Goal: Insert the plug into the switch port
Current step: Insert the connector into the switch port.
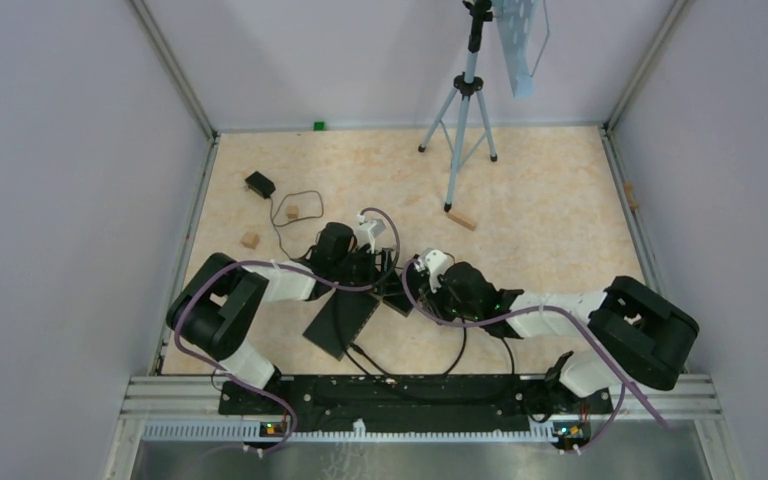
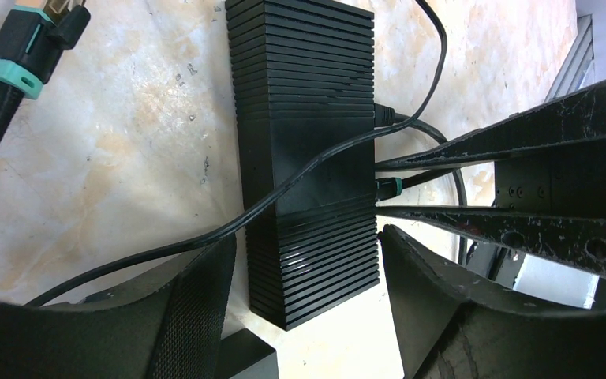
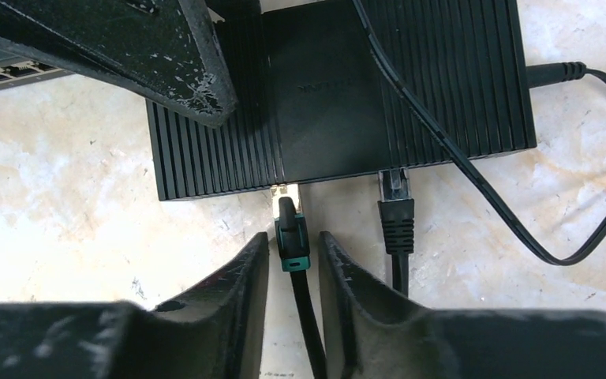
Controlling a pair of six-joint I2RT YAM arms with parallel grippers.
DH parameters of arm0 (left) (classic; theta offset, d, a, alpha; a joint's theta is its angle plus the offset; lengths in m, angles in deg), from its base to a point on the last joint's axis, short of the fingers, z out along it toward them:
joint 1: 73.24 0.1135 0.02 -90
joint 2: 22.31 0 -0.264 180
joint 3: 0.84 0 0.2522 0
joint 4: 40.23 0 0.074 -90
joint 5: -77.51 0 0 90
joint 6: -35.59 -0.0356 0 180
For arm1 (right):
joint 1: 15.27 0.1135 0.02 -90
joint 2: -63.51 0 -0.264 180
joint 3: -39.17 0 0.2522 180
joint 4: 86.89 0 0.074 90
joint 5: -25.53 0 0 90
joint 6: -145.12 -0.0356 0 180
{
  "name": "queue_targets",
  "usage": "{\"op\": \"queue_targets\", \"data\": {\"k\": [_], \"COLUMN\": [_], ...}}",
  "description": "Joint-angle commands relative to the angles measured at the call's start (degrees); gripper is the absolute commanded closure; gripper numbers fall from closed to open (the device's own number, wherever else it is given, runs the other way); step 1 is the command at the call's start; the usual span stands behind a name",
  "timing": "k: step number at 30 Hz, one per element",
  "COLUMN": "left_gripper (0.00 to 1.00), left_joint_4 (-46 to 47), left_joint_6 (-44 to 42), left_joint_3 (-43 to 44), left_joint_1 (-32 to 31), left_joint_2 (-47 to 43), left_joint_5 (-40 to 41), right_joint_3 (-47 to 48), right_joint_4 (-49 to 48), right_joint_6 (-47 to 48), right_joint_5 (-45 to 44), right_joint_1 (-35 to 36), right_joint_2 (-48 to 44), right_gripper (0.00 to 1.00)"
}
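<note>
The switch [image 3: 339, 87] is a black ribbed box lying flat on the table. A plug [image 3: 292, 229] with a teal boot lies on the table with its tip at the switch's port edge. My right gripper [image 3: 293, 251] stands open astride it, a thin gap showing on each side. A black plug [image 3: 395, 215] sits in a port to its right. In the left wrist view, my left gripper [image 2: 308, 268] is open and straddles the near end of the switch [image 2: 308, 158], its fingers close to both sides. The two grippers [image 1: 365, 265] [image 1: 415, 285] meet at mid-table.
A thin black cord [image 3: 473, 181] crosses the switch top. Another teal-booted connector [image 2: 24, 51] lies left of the switch. A larger black flat device [image 1: 340, 322] lies beside it. A tripod [image 1: 465, 130], wooden blocks [image 1: 250, 240] [image 1: 462, 220] and a black adapter [image 1: 259, 184] stand farther back.
</note>
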Motion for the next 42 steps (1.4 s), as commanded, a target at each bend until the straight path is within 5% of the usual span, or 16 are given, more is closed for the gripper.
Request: {"op": "queue_targets", "data": {"k": [1, 6, 11, 26, 42], "left_gripper": [0.27, 0.28, 0.32, 0.70, 0.70], "left_joint_4": [-2.74, -2.63, -1.70, 1.69, 3.76], "left_joint_6": [-1.12, -1.36, -1.73, -3.43, -2.64], "left_joint_3": [0.14, 0.27, -0.93, -2.71, -3.61], "left_joint_1": [-0.14, -0.21, -0.70, -6.00, -11.13], "left_joint_2": [1.27, 1.99, 3.54, 10.36, 12.73], "left_joint_5": [-0.49, -0.98, -2.13, -8.12, -9.27], "right_joint_3": [1.30, 1.35, 2.69, 6.10, 17.09], "right_joint_4": [3.05, 2.16, 1.22, -3.93, -7.51], "right_joint_6": [-1.71, -1.48, 0.45, 7.78, 9.73], "right_joint_5": [-0.27, -2.64, -1.93, -1.98, -1.50], "right_joint_1": [-0.18, -0.18, -0.18, -0.18, -0.18], "right_joint_2": [-0.79, 0.42, 4.68, 8.25, 5.10], "right_gripper": [0.76, 1.00, 1.00, 1.00, 1.00]}}
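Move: The green-banded plug lies right between the right hand's open fingertips, its nose already at the port. The ribbed switch box's middle is about 4 cm ahead and 3 cm left of that hand, and a second, plugged-in connector about 3 cm ahead and 2 cm right. From the left hand, the switch box's middle is 5 cm right, 1 cm ahead and 2 cm down, while a loose plug lies some 8 cm ahead and 2 cm right. The right fingers shut on the plug and pinch it, then drive it forward about 4 cm against the port, the hand tilting some 10 degrees. The left hand, astride the switch box, narrows its fingers until the far one bears on the box's far long side and the other sits over its top, while it goes forward about 4 cm, slightly right and down, rolling as it goes. ##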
